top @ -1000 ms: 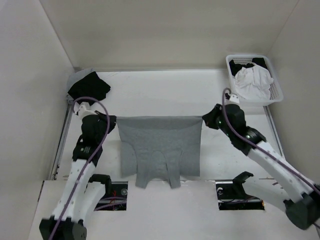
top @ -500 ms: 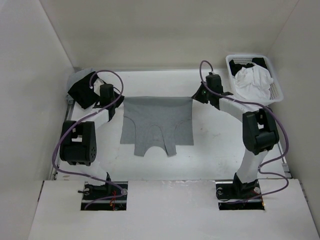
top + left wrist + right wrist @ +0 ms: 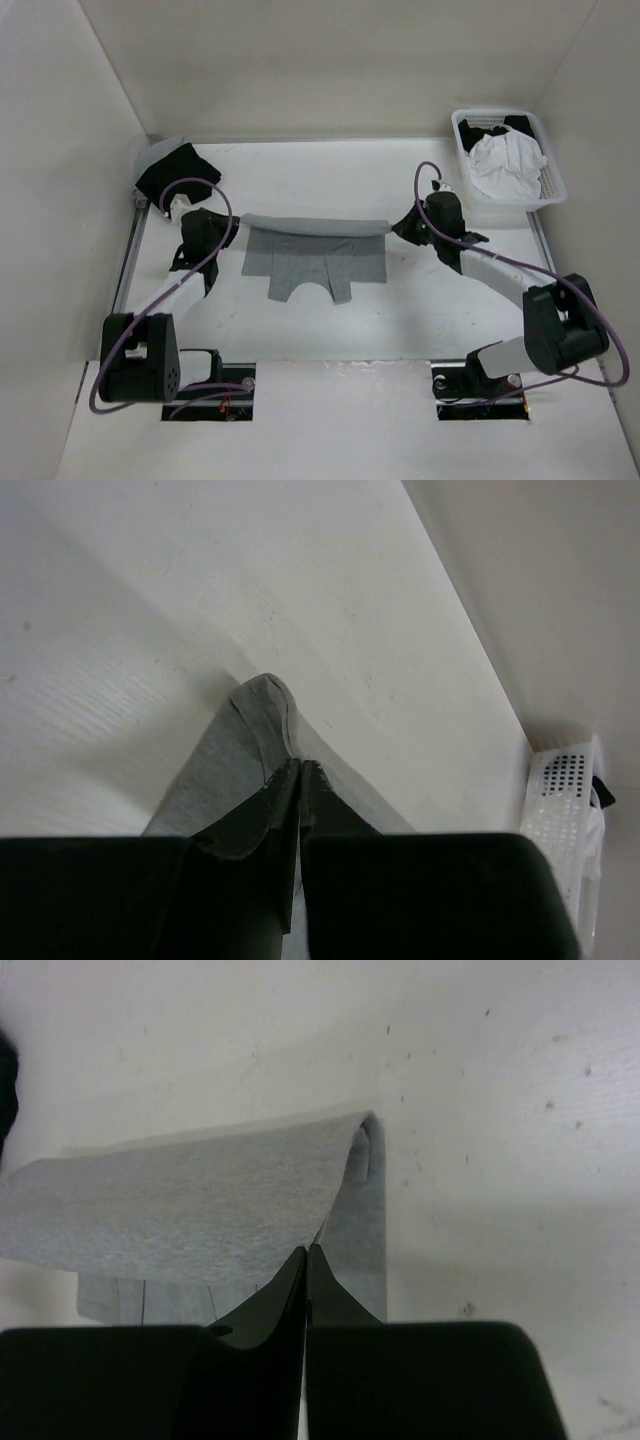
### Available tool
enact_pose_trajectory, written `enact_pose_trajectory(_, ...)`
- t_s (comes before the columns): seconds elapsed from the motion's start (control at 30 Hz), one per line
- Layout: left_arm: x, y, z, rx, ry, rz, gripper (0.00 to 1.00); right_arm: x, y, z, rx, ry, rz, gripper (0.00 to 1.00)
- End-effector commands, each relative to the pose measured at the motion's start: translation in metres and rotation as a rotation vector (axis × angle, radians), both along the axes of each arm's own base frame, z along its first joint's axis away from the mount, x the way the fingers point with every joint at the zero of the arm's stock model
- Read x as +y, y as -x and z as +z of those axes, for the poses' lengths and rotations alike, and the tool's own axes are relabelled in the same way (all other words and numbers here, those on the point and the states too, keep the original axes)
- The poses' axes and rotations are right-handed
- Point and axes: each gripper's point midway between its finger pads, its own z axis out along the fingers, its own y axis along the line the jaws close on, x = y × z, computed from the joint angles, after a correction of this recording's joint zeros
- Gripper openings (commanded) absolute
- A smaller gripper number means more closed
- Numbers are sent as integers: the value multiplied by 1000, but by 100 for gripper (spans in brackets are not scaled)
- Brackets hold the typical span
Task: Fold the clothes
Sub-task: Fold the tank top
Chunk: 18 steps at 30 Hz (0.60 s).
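The clothes, a grey tank top (image 3: 315, 262), lie in the middle of the table with the straps toward the near edge. The far edge is raised in a taut band between the two grippers. My left gripper (image 3: 236, 226) is shut on the left corner of that edge, and the fabric (image 3: 235, 750) folds around its tips (image 3: 300, 764). On the right corner my right gripper (image 3: 394, 228) is shut; in its wrist view a grey sheet (image 3: 180, 1200) stretches left from the tips (image 3: 306, 1250) above the layer lying below.
A white basket (image 3: 548, 178) holding white and black garments stands at the back right and also shows in the left wrist view (image 3: 565, 780). A black garment (image 3: 176, 172) lies in the back left corner. White walls close in the table on three sides.
Both grippers carried the hanging top out to the back of the table, then came back toward the near side and lower. The strap end now rests on the table.
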Motion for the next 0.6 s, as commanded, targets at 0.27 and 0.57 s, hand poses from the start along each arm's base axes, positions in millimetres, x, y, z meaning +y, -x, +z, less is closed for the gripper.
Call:
enact_pose_trajectory(0.27,3,63,-1,-70,12,-38,0,11,78,-9,-66,3,13,2)
enact_pose_trajectory(0.57,3,103,-49,19,17,-43,1,10,121,-60,89,33,-3,2)
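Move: My two shut hands already hold the hem corners, about 10 cm up. The straps, lying towards me, are where I take the hem: their middle is some 16 cm back and 18 cm right of my left hand, and 15 cm back and 21 cm left of my right hand. The black cloth lies about 12 cm ahead and 15 cm left of my left hand; the white basket is 17 cm ahead and 29 cm right of my right hand. Keeping the hem stretched between both pinches, I draw it back towards me over the lying half, about 10 cm with my left hand and 12 cm with my right. My left hand rises a little first; then both sink, ending 5 to 6 cm lower near the roots of the straps, with hardly any wrist turn. ##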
